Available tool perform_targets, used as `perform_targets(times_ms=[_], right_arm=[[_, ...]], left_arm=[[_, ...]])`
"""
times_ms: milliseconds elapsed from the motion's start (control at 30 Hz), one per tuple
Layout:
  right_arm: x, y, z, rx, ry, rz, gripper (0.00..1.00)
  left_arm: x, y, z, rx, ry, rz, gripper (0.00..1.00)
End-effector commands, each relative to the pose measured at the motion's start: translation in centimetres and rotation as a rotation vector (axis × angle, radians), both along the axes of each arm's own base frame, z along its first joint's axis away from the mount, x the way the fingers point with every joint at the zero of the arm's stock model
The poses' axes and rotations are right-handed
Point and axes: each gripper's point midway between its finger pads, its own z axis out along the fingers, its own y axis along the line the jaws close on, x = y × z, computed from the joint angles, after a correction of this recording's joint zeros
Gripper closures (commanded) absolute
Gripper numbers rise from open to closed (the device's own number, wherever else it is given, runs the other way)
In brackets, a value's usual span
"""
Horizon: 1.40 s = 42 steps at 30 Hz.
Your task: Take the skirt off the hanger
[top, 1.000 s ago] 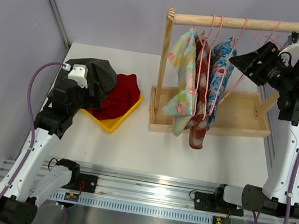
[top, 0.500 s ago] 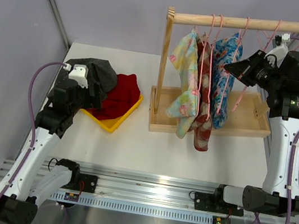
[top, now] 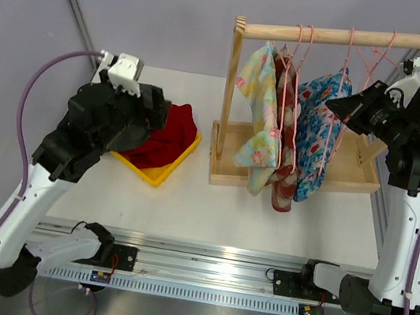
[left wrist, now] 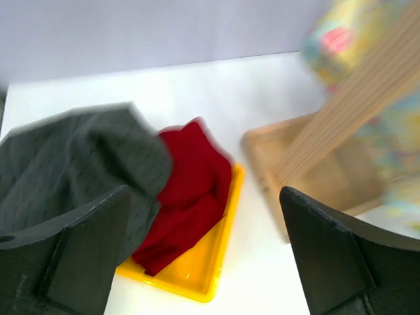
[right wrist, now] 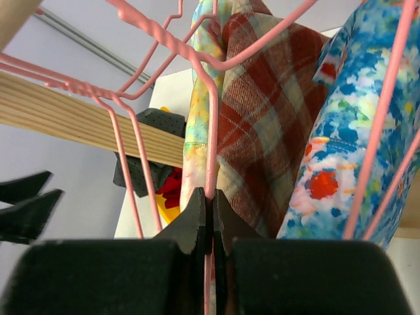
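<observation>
The skirt (top: 316, 142) is a blue floral garment hanging on a pink wire hanger (top: 344, 75) from the wooden rail (top: 357, 33). My right gripper (top: 338, 106) reaches in from the right at hanger height. In the right wrist view this gripper (right wrist: 210, 197) is shut on a thin upright wire of the hanger (right wrist: 211, 131), with the skirt (right wrist: 348, 151) just to its right. My left gripper (top: 154, 107) hovers open above the yellow tray (top: 161, 172), far from the rack. Nothing is between its fingers (left wrist: 85, 249).
A pastel floral garment (top: 257, 109) and a red plaid one (top: 279, 176) hang left of the skirt on other pink hangers. The rack stands on a wooden base tray (top: 351, 176). The yellow tray (left wrist: 210, 262) holds a red cloth (left wrist: 190, 190) and a dark grey cloth (left wrist: 72, 157).
My right gripper has shut on the hanger wire, and the skirt's lower part reaches a little further right. My left arm has lifted and swung towards the rack.
</observation>
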Motion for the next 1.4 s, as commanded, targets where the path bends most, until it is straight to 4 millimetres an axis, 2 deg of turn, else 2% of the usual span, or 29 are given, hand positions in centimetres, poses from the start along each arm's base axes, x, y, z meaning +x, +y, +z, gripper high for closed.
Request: perform_targets(times_ms=[0, 33, 67, 100, 167, 200, 267, 367, 467, 500, 567, 767, 867, 933, 1000, 1133, 1300, 1367], right_arm=[[-4.2, 0.2, 3.7, -0.02, -0.135, 0.013, 1.0], [-5.2, 0.3, 3.8, -0.019, -0.142, 0.011, 1.0], [-5.8, 0.2, 3.9, -0.021, -0.149, 0.01, 1.0], [-6.4, 0.2, 4.1, -0.022, -0.158, 0.008, 1.0], [-8.1, 0.3, 4.6, -0.021, -0.175, 0.008, 1.0], [-9.0, 0.4, 4.8, -0.018, -0.18, 0.01, 1.0], [-10.1, 0.5, 5.5, -0.016, -0.197, 0.012, 1.0], [-11.6, 0.6, 5.8, -0.017, -0.207, 0.016, 1.0], [-12.1, 0.7, 5.7, -0.013, -0.209, 0.021, 1.0], [-12.1, 0.8, 5.7, -0.01, -0.21, 0.028, 1.0], [-11.5, 0.9, 5.5, 0.0, -0.195, 0.033, 1.0], [-10.6, 1.4, 6.3, 0.039, -0.233, 0.056, 1.0], [-9.7, 1.3, 8.4, 0.049, -0.322, 0.045, 1.0], [-8.8, 1.2, 10.3, 0.057, -0.382, 0.043, 1.0], [-7.8, 1.1, 11.2, 0.06, -0.402, 0.036, 1.0], [-7.6, 0.9, 13.9, 0.066, -0.489, 0.021, 1.0], [-7.6, 1.0, 14.1, 0.077, -0.483, 0.025, 1.0], [-7.6, 1.1, 13.2, 0.092, -0.46, 0.027, 1.0]], left_arm=[[-0.4, -3.2, 8.0, 0.001, -0.137, -0.044, 0.01], [0.3, -4.7, 8.2, 0.024, -0.122, -0.061, 0.01], [-0.2, -5.8, 9.1, 0.017, -0.132, -0.094, 0.01], [-1.5, -7.4, 11.6, -0.015, -0.17, -0.156, 0.01], [-2.4, -9.5, 13.0, -0.064, -0.184, -0.23, 0.01], [-3.8, -11.3, 13.9, -0.108, -0.19, -0.318, 0.01], [-5.2, -13.0, 14.8, -0.152, -0.205, -0.405, 0.01], [-9.5, -17.3, 14.8, -0.196, -0.202, -0.626, 0.01], [-12.3, -20.1, 14.2, -0.203, -0.197, -0.757, 0.01], [-13.7, -21.1, 14.2, -0.205, -0.197, -0.803, 0.01], [-14.1, -22.3, 13.8, -0.192, -0.197, -0.82, 0.01], [-14.8, -24.0, 12.1, -0.165, -0.173, -0.857, 0.01], [-15.0, -24.3, 11.7, -0.169, -0.178, -0.869, 0.01], [-15.1, -24.7, 10.6, -0.161, -0.16, -0.875, 0.01], [-15.3, -25.1, 9.7, -0.153, -0.145, -0.883, 0.01], [-15.4, -25.2, 8.4, -0.144, -0.129, -0.875, 0.01], [-15.6, -25.2, 8.0, -0.143, -0.124, -0.879, 0.01], [-16.1, -25.2, 8.4, -0.152, -0.13, -0.893, 0.01]])
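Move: About 10 cm ahead of the right hand and 10 cm above it runs the rail; the hand already pinches the hanger of the blue floral skirt, which hangs some 7 cm ahead and 14 cm below. The checked skirt is about 9 cm to its left, 6 ahead and 15 lower. From the left hand, the blue skirt lies roughly 42 cm right, level fore and aft, 5 cm lower; the yellow floral skirt is 25 cm right, 2 ahead, 6 lower. Keeping its pinch on the pink hanger, the right hand draws back about 10 cm, then works forward again some 5 cm while rising to 9 cm above its start, fingertips tilting up. The open left hand leaves the tray, sweeping right about 26 cm and back 15 towards the blue skirt, first climbing, then sinking as it turns some 50 degrees clockwise. ##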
